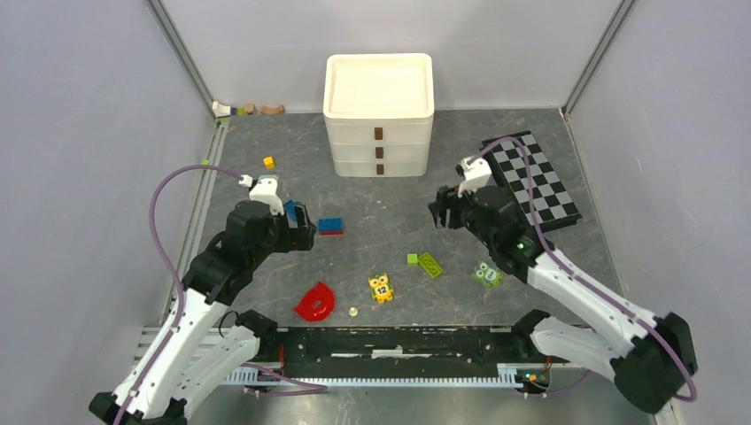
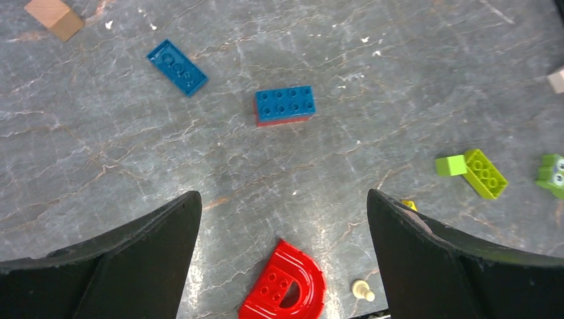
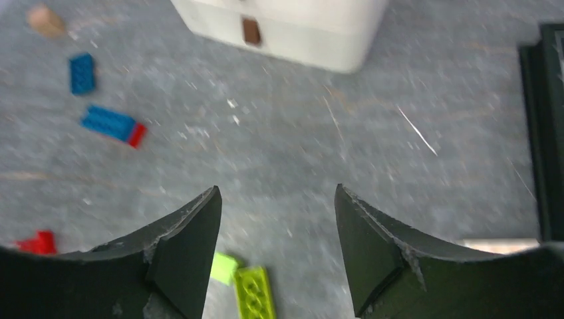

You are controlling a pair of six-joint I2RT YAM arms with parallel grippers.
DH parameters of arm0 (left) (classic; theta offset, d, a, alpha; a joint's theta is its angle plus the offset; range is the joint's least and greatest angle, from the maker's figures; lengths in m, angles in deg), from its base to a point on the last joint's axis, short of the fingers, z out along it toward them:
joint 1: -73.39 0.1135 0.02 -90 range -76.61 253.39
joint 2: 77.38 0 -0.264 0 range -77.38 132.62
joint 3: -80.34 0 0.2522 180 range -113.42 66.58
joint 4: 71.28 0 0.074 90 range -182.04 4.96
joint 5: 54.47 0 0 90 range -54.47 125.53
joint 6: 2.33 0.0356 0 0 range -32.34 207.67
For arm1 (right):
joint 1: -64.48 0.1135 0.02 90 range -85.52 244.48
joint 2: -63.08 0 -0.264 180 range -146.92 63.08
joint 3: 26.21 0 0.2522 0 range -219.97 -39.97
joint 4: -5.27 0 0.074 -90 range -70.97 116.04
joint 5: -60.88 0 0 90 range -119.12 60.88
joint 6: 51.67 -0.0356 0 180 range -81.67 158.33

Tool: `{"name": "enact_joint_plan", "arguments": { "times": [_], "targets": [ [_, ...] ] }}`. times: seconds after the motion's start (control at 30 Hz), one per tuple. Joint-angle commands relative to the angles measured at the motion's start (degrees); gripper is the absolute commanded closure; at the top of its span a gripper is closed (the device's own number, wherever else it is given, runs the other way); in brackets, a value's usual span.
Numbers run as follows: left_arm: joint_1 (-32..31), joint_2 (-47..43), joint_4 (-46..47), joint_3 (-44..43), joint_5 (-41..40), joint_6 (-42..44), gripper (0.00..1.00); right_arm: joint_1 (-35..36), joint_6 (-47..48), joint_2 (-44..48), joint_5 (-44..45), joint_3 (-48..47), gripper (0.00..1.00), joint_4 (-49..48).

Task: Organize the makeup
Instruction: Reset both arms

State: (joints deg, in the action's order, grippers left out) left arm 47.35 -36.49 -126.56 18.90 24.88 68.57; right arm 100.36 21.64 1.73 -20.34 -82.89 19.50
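None of the makeup shows in any view. A white three-drawer box [image 1: 379, 115] stands at the back middle with its drawers shut; its lowest front also shows in the right wrist view [image 3: 286, 33]. My left gripper [image 1: 305, 232] is open and empty, above the grey table between a blue-on-red brick [image 2: 284, 105] and a red half-ring piece [image 2: 286, 286]. In its own view the left gripper [image 2: 282, 206] has its jaws wide apart. My right gripper [image 1: 445, 212] is open and empty in front of the box, right of centre; in its own view [image 3: 278, 199] a lime brick and a small green cube show on the table between its jaws.
Toy pieces lie about: a flat blue brick [image 2: 177, 66], a lime brick [image 1: 431, 264] with a small green cube [image 1: 412, 258], a yellow owl block [image 1: 381, 288], a green owl block [image 1: 486, 274], a cream peg [image 2: 362, 290]. A checkerboard [image 1: 531, 181] lies at the right.
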Motion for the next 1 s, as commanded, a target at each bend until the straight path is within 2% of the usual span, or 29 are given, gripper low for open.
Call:
{"name": "enact_joint_plan", "arguments": {
  "times": [0.0, 0.13, 0.17, 0.23, 0.27, 0.43, 0.77, 0.97],
  "targets": [
    [0.20, -1.89, 1.28, -0.57, 5.11, 1.65, 0.00, -0.13, 4.91, 11.54, 5.73, 7.63, 0.29, 10.96],
    [0.18, -1.31, 0.29, -0.57, 6.78, 0.02, 0.00, -0.16, 2.81, 22.86, 6.88, 16.51, 0.24, 10.16],
    [0.20, -1.08, -0.18, -0.73, 6.58, -0.68, 0.00, -0.16, 1.88, 25.79, 7.47, 18.83, 0.21, 9.69],
    [0.18, -0.40, -1.15, -1.00, 5.79, -1.89, 0.00, -0.17, 0.41, 30.58, 8.90, 22.56, 0.04, 8.87],
    [0.18, -0.15, -1.43, -0.88, 5.37, -2.40, 0.00, -0.16, 0.04, 32.79, 9.42, 23.74, 0.02, 8.42],
    [0.20, -0.36, -1.72, -0.16, 1.90, -3.99, 0.00, -0.11, 1.13, 37.47, 11.45, 26.54, 0.02, 8.26],
    [0.20, 0.16, -1.30, 0.83, -1.04, -4.55, 0.00, -0.13, 7.31, 37.12, 12.76, 27.57, 0.02, 9.73],
    [0.19, -0.10, -0.68, 1.08, -0.59, -3.85, 0.00, -0.12, 7.32, 36.30, 12.90, 27.52, 0.02, 10.15]
  ]
}}
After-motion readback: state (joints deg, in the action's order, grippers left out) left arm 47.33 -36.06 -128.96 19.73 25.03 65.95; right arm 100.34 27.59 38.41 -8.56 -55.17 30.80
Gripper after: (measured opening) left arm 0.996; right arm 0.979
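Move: The empty right hand hangs some 20 cm above the table; the owl toy it heads over lies about 12 cm back and 13 cm to its right. The wooden block is about 2 cm ahead and 15 cm right, the lime brick 9 cm back and 1 cm left, and the drawer cabinet roughly 28 cm ahead and 13 cm left. From the left hand, the owl toy lies about 3 cm back and 48 cm right. The empty right hand retreats right, down and back, some 16 cm, towards the owl toy, opening its fingers fully. ##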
